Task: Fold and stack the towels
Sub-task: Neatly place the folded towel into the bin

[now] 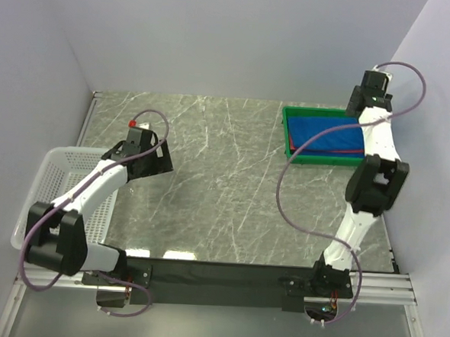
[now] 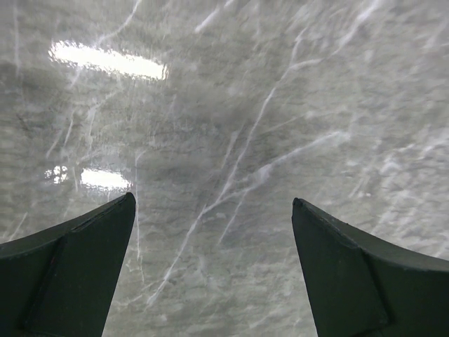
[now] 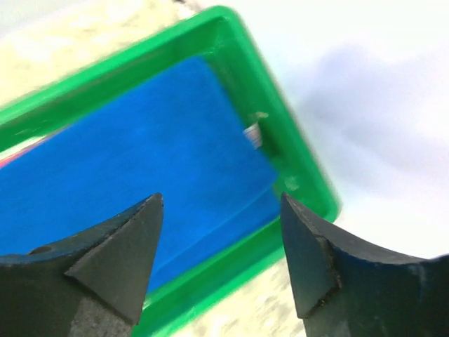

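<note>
Folded blue towels [image 1: 323, 134] lie stacked in the green tray [image 1: 288, 139] at the back right, with a pink-red towel edge [image 1: 327, 152] showing along the stack's near side. My right gripper [image 1: 360, 108] hovers over the tray's right end. In the right wrist view it [image 3: 221, 196] is open and holds nothing, with the top blue towel [image 3: 140, 154] and the tray rim [image 3: 287, 119] below it. My left gripper [image 1: 158, 158] hangs at the left of the table; in the left wrist view it [image 2: 212, 200] is open above bare marble.
A white lattice basket [image 1: 48, 184] stands at the left edge, beside the left arm. The grey marble table [image 1: 224, 184] stretches between the arms. Pale walls close in on the left, back and right, and the right wall runs just past the tray.
</note>
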Controlling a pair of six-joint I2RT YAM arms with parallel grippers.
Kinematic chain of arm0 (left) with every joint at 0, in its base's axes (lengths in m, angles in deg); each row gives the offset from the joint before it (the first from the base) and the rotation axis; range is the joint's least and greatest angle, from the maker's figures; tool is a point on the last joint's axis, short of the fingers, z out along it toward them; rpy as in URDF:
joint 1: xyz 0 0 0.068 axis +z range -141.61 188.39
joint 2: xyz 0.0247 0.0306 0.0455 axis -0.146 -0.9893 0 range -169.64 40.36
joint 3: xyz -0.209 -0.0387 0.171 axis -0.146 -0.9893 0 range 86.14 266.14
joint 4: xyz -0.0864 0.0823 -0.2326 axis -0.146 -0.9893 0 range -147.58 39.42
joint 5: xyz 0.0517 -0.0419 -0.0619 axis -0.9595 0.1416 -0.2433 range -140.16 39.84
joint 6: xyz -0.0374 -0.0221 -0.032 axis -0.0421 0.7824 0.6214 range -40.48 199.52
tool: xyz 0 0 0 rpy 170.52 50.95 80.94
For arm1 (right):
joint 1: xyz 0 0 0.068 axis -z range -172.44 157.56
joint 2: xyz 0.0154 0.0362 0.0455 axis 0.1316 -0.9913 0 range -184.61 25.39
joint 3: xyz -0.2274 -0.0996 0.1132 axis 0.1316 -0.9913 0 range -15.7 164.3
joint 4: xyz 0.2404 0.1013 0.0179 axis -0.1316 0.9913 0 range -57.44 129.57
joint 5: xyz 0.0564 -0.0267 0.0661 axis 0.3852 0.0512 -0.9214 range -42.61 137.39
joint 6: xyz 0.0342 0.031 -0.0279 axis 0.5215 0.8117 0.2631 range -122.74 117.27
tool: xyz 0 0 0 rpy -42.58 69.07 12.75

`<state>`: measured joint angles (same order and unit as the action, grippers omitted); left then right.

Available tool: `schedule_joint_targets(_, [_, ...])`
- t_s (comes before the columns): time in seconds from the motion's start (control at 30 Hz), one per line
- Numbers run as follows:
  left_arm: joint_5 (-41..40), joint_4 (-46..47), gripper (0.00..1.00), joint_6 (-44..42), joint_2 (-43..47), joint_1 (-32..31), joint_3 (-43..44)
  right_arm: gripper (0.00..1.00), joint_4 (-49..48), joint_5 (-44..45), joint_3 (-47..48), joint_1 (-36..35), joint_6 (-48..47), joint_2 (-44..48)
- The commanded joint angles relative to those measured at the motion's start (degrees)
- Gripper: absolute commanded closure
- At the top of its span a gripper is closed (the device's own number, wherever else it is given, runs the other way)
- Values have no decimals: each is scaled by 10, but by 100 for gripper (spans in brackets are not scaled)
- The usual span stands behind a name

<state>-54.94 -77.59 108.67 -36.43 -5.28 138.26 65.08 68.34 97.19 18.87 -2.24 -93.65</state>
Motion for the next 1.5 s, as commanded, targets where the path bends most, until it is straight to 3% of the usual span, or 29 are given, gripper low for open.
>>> schedule_joint_targets(0.0, [-7, 19, 1, -6, 59, 2, -4, 24, -67, -98, -82, 4, 87, 142])
schedule_joint_targets(0.2, [-65, 12, 1, 10, 166, 2, 4, 16, -86, -192, -239, 4, 151, 342])
schedule_joint_targets(0.43, [-201, -124, 0, 42, 318, 2, 87, 2, -55, -192, -393, 3, 192, 620])
schedule_joint_targets(0.63, [-298, -214, 1, 86, 470, 2, 156, 1, -32, -171, -497, -1, 210, 858])
schedule_joint_targets(0.8, [-345, -255, 1, 117, 598, 2, 157, 1, -23, -67, -593, -136, 194, 1039])
schedule_joint_targets(1.03, [-306, -210, 1, 98, 761, 1, 47, 0, -23, -55, -744, -195, 174, 1203])
schedule_joint_targets(1.1, [-317, -210, 1, 128, 800, 1, 21, 0, -38, -50, -773, -197, 167, 1247])
schedule_joint_targets(1.47, [-333, -174, 0, 159, 860, 1, -58, 0, -39, -67, -784, -201, 150, 1292])
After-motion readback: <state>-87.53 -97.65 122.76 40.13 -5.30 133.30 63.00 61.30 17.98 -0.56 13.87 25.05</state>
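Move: The folded blue towel already lies on the stack in the green bin, with its middle roughly 5 cm ahead of the empty right hand, 5 cm to its left and 16 cm below. The bin's middle is about 5 cm ahead, 3 cm left and 16 cm down. From the left hand, the blue towel is some 21 cm ahead and 54 cm to the right. The white basket's middle is about 12 cm back and 26 cm left of that hand. Back and up, away from the towel stack, the right hand draws in about 36 cm, drifting some 16 cm left, its fingers tipping up towards level and opening the rest of the way; it rises about 22 cm, then sinks most of that. The wide-open left hand climbs some 30 cm while swinging back and left, turning counter-clockwise and tipping up, then settles about 10 cm lower. ##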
